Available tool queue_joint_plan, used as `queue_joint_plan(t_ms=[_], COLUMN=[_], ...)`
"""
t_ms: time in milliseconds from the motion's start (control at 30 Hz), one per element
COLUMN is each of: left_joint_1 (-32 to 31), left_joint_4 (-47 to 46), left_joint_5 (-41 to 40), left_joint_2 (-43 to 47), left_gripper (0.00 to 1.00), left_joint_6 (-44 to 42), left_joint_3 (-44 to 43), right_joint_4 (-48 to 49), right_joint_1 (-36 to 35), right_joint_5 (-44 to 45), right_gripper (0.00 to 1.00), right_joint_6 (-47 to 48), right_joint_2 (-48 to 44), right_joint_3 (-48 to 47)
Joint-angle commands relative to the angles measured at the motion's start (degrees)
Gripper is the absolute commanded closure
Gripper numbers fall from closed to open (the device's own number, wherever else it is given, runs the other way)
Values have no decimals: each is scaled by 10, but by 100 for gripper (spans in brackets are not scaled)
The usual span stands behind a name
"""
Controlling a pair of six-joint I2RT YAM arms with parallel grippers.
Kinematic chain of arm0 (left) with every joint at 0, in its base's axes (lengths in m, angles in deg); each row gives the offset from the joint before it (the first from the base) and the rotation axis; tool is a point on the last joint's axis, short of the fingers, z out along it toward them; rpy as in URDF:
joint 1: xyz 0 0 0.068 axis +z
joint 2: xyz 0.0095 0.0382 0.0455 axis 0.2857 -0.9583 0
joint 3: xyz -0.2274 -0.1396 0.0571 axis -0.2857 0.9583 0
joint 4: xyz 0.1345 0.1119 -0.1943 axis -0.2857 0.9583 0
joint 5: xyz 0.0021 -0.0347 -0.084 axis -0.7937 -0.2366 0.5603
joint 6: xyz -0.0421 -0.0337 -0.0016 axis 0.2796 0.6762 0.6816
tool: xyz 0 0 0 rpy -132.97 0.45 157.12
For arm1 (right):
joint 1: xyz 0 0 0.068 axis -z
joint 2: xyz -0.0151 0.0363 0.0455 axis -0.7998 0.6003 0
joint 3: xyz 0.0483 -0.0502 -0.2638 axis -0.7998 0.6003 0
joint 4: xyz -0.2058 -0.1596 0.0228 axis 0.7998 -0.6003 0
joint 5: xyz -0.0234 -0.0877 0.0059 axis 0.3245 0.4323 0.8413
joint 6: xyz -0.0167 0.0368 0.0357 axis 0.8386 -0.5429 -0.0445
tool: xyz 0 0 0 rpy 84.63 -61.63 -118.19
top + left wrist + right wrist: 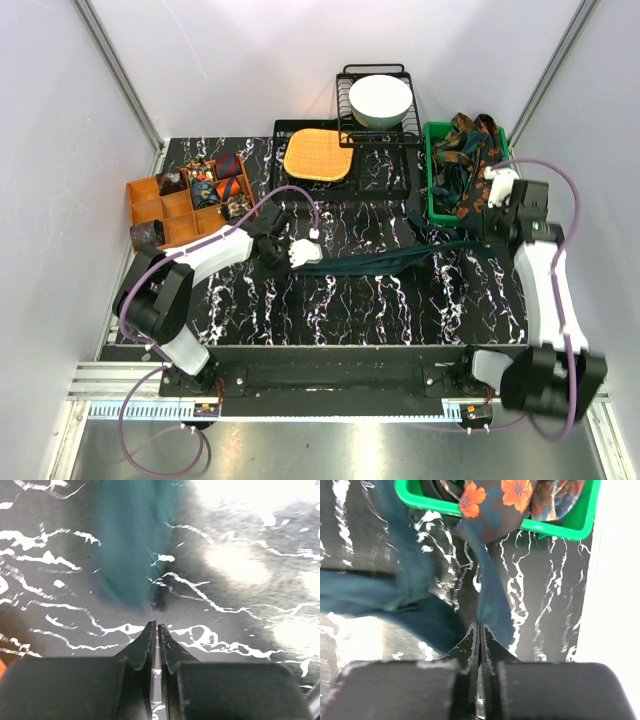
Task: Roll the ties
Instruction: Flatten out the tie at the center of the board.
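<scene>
A plain dark teal tie (400, 258) lies stretched across the table's middle, and its right part runs up towards the green bin (432, 170). My left gripper (312, 252) is shut just short of the tie's left end (132, 555), holding nothing (156, 626). By the bin's front, my right gripper (490, 195) is shut (480, 626). The narrow teal strip (495, 600) is pinched between its tips. Several patterned ties (465, 150) are heaped in the bin, one floral (495, 500). Rolled ties (210, 180) fill compartments of an orange organizer (150, 195).
An orange woven mat (318, 155) lies on a black tray at the back. Behind it a white bowl (380, 98) sits in a wire rack. The organizer stands at the table's left edge and the green bin at the right edge.
</scene>
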Motion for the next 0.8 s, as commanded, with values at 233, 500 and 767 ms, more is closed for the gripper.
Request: queue_joint_plan(t_ms=[233, 500, 767], left_joint_1=[7, 9, -11], left_joint_4=[-25, -21, -23], left_joint_5=[-35, 60, 117], left_joint_2=[27, 68, -55], left_gripper=[96, 31, 18], left_joint_6=[8, -28, -89], left_joint_3=[27, -28, -164], right_joint_4=[-77, -129, -180], right_joint_1=[6, 32, 31], right_joint_5=[55, -58, -141], right_gripper=[58, 32, 26], right_joint_6=[-11, 105, 240], right_joint_2=[-31, 17, 133], right_joint_3=[40, -24, -91])
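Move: At the right fingers, shut on its folded right end some 15 cm above the board, is the tie. The green bin is about 15 cm straight ahead of that hand and 11 cm lower. The left fingers are shut just above the board with no cloth visibly between them; the tie's left end lies about 3 cm to their right, 1 cm farther out and 2 cm lower. The tie box sits some 14 cm ahead and 17 cm left of the left hand. Letting go of the tie's raised end, the right hand opens wide as it draws back about 6 cm and sinks 4 cm, then comes forward again some 4 cm, fingers tipping down and turning counter-clockwise. The left hand shifts slightly left low over the board, then opens wide, lifts and swings forward and right over it, tilting a little. ##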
